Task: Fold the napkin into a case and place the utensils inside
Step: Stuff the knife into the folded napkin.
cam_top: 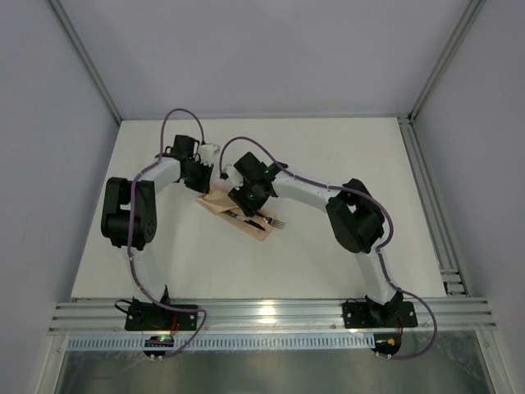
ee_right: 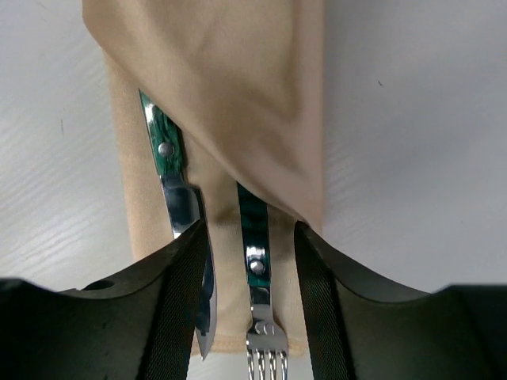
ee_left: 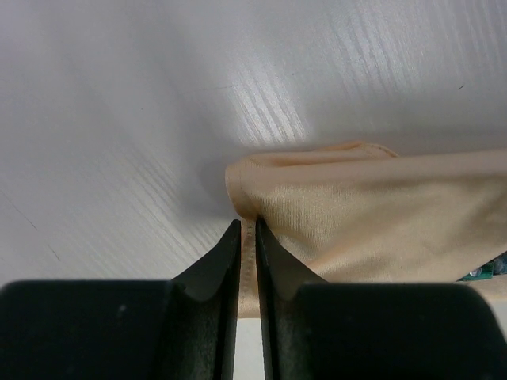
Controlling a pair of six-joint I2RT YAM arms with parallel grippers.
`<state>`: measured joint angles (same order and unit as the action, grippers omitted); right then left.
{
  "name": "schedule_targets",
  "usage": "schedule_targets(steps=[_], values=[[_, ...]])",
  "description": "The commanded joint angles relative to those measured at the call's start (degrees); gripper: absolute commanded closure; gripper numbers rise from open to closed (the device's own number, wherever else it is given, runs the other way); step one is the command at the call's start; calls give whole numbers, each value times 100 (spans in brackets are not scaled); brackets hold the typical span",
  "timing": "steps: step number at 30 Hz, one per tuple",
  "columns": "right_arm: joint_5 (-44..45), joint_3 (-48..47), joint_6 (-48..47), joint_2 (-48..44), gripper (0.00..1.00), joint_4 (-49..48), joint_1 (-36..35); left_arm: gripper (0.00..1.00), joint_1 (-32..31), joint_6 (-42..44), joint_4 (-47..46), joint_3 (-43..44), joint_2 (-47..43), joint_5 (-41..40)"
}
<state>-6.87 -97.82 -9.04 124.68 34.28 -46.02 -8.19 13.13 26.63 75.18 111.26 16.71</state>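
The peach-tan napkin lies folded as a narrow case (cam_top: 220, 205) at mid-table, its diagonal flap (ee_right: 230, 95) lifted over the utensils. A green-handled fork (ee_right: 257, 273) and knife (ee_right: 181, 202) lie inside it, with their silvery ends sticking out at the near end (cam_top: 277, 222). My right gripper (ee_right: 249, 229) is open and straddles the fork's handle; the knife blade runs beside its left finger. At the case's far corner (ee_left: 261, 190), my left gripper (ee_left: 247, 224) is shut on a thin fold of the cloth. Only my right gripper hovers over the case.
The white table (cam_top: 353, 156) is walled at the back and both sides. An aluminium rail (cam_top: 262, 315) runs along the near edge, and another rail (cam_top: 428, 197) runs down the right side. Both arm bases stand on the near rail.
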Motion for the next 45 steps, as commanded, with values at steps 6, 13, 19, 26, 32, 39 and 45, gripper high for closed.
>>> schedule_targets(steps=[6,13,19,26,32,39,45], values=[[658,912,630,-2271,48,-149,-39,87,10,120,-53,-82,-280,157],[919,3931,2886,-4152,58,-1457,479,86,10,120,-114,-196,-360,184],[-339,5843,4295,-4918,62,-3636,1164,85,10,138,-158,-276,-412,184],[-1070,6451,5210,-4427,69,-5219,1561,86,1,129,-167,-293,-456,227],[-1000,6600,5404,-4102,76,-5634,1552,86,1,129,-158,-346,-535,254],[-711,6679,5518,-4056,78,-5644,1552,87,10,111,-141,-319,-562,271],[-341,6680,5202,-4619,78,-4976,1552,87,10,120,-158,-337,-536,263]])
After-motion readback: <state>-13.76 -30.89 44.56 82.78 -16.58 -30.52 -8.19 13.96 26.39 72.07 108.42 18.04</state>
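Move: The knife lies under and beside my open right fingers, its middle about 2 cm back and 2 cm left, just below, handle under the flap. The fork runs alongside, its middle some 3 cm right and 1 cm back, its tine end 10 cm right and 4 cm back. The napkin's flap is about 7 cm left and 5 cm forward. From my left hand, the knife's middle is roughly 9 cm back and 11 cm right. I lift my right hand off the utensils by about 12 cm, arc it right and somewhat back over the exposed fork, sink beyond the tines, then ease a few centimetres left to stop low beside the tine ends. On the way it swings some 50 degrees clockwise and tips flatter to point forward-left, fingers narrowing on nothing. My left hand keeps pinching the napkin's far corner and draws back about 1 cm. ##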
